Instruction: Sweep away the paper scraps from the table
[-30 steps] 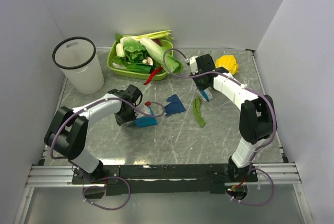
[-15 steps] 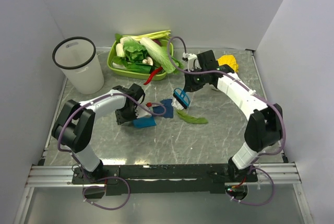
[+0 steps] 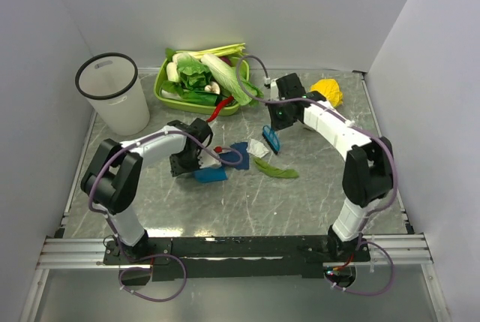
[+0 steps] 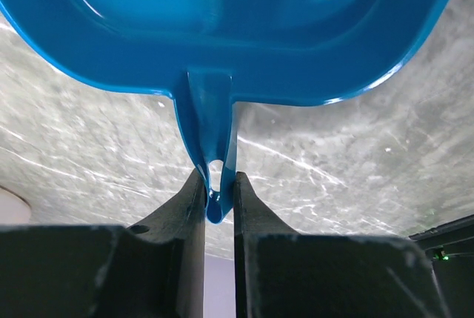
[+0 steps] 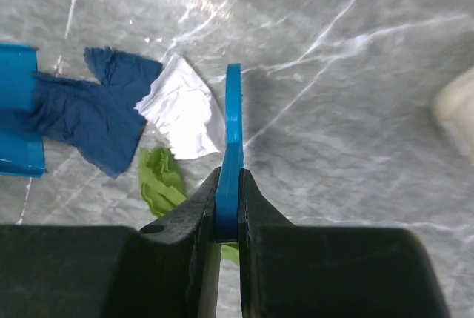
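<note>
My left gripper (image 3: pixel 198 160) is shut on the handle of a blue dustpan (image 3: pixel 211 175), whose pan fills the top of the left wrist view (image 4: pixel 222 29); the handle (image 4: pixel 211 133) is pinched between the fingers of the left gripper (image 4: pixel 219 199). Just right of the pan lie paper scraps: dark blue (image 3: pixel 238 153), white (image 3: pixel 258 148) and green (image 3: pixel 276 170). My right gripper (image 3: pixel 276 128) is shut on a small blue brush (image 3: pixel 271 141) beside the white scrap. The right wrist view shows the brush (image 5: pixel 234 133) edge-on in the right gripper (image 5: pixel 229 214), with the white scrap (image 5: pixel 185 107), dark blue scrap (image 5: pixel 96 110) and green scrap (image 5: pixel 161 181) to its left.
A white bin (image 3: pixel 114 93) stands at the back left. A lime-green tray (image 3: pixel 161 88) of vegetables sits at the back, a red chili (image 3: pixel 217 108) by its front edge. A yellow crumpled object (image 3: pixel 327 91) lies at the back right. White walls enclose the table (image 3: pixel 247 202).
The right gripper swept the brush left toward the dustpan, then drew back slightly. The green scrap slid left and nearer. A white scrap now shows beside the dark blue one.
</note>
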Controlling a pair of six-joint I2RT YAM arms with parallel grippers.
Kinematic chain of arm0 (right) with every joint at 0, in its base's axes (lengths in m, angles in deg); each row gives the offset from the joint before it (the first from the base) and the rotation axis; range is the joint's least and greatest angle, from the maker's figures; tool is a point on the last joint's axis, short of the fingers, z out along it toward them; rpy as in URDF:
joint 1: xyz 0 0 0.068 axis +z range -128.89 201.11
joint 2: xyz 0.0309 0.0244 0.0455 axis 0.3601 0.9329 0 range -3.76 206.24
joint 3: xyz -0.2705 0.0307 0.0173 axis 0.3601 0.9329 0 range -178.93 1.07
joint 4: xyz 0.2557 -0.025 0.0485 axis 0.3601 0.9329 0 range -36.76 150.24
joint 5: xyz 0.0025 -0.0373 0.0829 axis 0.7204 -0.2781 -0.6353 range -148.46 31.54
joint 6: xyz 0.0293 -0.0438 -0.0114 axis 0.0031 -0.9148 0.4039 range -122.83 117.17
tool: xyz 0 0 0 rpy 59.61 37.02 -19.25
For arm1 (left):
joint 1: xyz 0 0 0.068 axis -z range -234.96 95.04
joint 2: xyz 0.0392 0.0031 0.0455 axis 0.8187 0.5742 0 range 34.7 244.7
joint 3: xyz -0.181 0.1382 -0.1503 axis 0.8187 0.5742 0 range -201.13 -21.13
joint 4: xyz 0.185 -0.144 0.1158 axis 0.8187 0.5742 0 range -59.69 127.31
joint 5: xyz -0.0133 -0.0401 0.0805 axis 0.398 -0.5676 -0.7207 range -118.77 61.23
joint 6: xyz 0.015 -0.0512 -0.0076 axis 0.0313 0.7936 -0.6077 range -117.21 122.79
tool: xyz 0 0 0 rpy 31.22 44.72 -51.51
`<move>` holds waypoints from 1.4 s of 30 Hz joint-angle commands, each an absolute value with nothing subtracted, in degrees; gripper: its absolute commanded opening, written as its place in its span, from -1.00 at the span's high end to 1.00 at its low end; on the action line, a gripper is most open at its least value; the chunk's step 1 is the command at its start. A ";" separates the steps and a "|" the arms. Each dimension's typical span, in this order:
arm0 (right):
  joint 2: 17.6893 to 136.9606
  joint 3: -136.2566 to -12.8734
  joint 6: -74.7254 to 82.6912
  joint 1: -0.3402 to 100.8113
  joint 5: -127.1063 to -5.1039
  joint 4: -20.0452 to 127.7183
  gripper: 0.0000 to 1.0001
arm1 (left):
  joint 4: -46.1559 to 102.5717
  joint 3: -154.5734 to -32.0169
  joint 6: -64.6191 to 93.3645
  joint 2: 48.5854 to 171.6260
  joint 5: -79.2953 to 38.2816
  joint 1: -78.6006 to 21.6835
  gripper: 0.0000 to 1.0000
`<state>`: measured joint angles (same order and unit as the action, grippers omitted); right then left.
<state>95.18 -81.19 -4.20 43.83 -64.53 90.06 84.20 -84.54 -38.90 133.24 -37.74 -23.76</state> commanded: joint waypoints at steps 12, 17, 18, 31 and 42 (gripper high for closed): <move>100.83 -89.90 0.16 52.84 -85.97 89.19 1.00 | 83.05 -92.76 -35.71 140.52 -34.92 -19.36 0.98; 98.91 -88.14 -2.30 52.75 -91.31 90.33 1.00 | 80.42 -92.06 -34.12 139.12 -30.71 -19.54 0.98; 98.64 -88.23 -3.87 52.75 -92.12 90.51 1.00 | 79.80 -91.62 -33.86 138.16 -30.18 -19.63 0.98; 88.81 -90.33 -11.71 50.74 -92.30 95.51 1.00 | 68.19 -82.21 -31.84 129.71 -28.42 -23.14 0.98; 81.50 -83.59 -14.96 43.79 -79.49 102.55 1.00 | 74.95 -77.99 -38.25 125.05 -33.07 -23.76 0.98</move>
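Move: The right hand holds the brush, with the dark blue scrap about 11 cm to its left, 3 cm back and some 13 cm lower. The white scrap lies between, about 5 cm left and 1 cm back, and the green one roughly 7 cm straight back. From the left hand, which holds the dustpan, the blue scrap is some 16 cm right, 8 cm ahead and a little lower; the white one is about 22 cm right and 10 cm ahead. Leftward and somewhat back, the right hand dips slightly and sweeps the brush about 12 cm towards the dustpan, turning counter-clockwise, then lifts some 10 cm and swings back right. The left hand, keeping the dustpan, slides it right nearly 6 cm and slightly forward to meet the scraps, then tips its pan side up about 15 degrees and eases back left. ##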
